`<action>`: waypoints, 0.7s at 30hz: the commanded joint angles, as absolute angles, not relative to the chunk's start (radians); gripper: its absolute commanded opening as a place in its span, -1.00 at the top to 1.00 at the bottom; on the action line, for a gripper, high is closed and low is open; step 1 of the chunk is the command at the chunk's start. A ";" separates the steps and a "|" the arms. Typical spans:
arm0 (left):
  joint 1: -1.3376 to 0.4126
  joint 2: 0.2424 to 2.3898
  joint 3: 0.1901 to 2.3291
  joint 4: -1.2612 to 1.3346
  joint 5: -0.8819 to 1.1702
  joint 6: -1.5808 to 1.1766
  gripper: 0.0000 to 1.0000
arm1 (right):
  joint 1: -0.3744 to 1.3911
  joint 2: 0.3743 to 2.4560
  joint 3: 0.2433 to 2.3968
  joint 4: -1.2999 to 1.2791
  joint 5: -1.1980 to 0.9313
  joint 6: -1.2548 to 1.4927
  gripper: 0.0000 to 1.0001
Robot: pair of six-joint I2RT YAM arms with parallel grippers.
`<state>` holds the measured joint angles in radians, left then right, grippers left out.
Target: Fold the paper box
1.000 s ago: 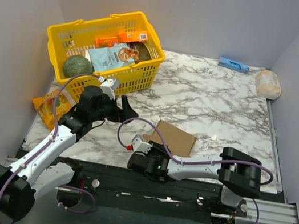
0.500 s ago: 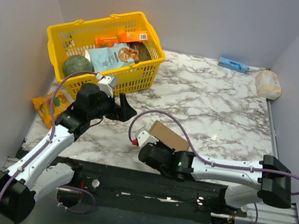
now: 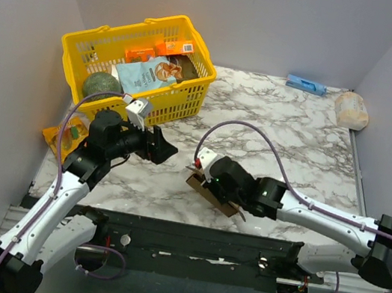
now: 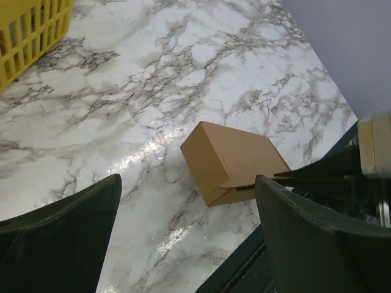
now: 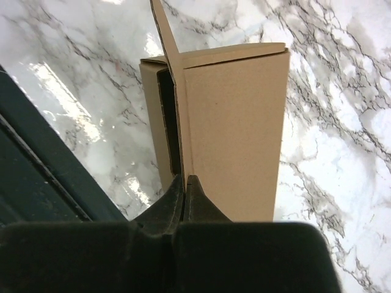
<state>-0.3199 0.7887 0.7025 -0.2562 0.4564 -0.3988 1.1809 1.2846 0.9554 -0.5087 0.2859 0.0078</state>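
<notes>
The paper box (image 3: 212, 195) is a small brown carton near the table's front edge, tipped up on one side. My right gripper (image 3: 207, 185) is shut on it. In the right wrist view the right gripper (image 5: 185, 179) pinches a thin cardboard panel at the open side of the paper box (image 5: 235, 122), and one flap stands up beyond the fingertips. My left gripper (image 3: 162, 146) hovers open to the left of the box, apart from it. The left wrist view shows the left gripper (image 4: 188, 183) wide open above marble, with the paper box (image 4: 235, 155) just beyond it.
A yellow basket (image 3: 190, 96) of groceries stands at the back left, its corner also in the left wrist view (image 4: 30, 30). An orange packet (image 3: 61, 136) lies by the left wall. A small blue box (image 3: 305, 84) and a pale bundle (image 3: 351, 109) sit at the back right. The black rail (image 3: 187, 240) borders the near edge.
My right gripper closed on the box's panel, then rose and turned, tipping the box up. The left arm shifted slightly, still open.
</notes>
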 commanded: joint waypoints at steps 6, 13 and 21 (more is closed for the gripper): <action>-0.313 0.724 0.747 -0.298 0.693 -0.212 -0.97 | 1.022 1.224 1.042 -0.597 -0.132 -0.061 0.99; -0.316 0.735 0.693 -0.209 0.902 -0.184 -0.97 | 0.907 1.229 1.040 -0.604 -0.447 -0.098 0.99; -0.345 0.827 0.658 -0.135 1.012 -0.233 -0.97 | 0.828 1.238 1.066 -0.638 -0.643 -0.149 0.99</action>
<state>-0.3248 0.7727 0.6662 -0.1806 0.9035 -0.2146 0.8490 1.2381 1.0229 -0.5922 -0.4892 -0.1070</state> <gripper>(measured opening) 0.985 0.014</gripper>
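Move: The paper box hangs from the right hand's shut fingers by its lid flap, its middle nearly straight below them, some 5 cm down and 1 cm left. The table's front edge runs about 10 cm back of that hand, 13 cm lower. From the empty left hand the box lies roughly 13 cm right, 7 cm back and 14 cm down; the yellow basket stands about 24 cm ahead of it, 13 cm left, 12 cm lower. Keeping its pinch on the lid flap, the right hand lifts the box about 4 cm, then also draws back a little, while its wrist swings some 30 degrees so the fingers point more to the left. The left hand, wide open, comes back about 6 cm and rightward towards the box, rising slightly before it starts to sink, and turns clockwise. ##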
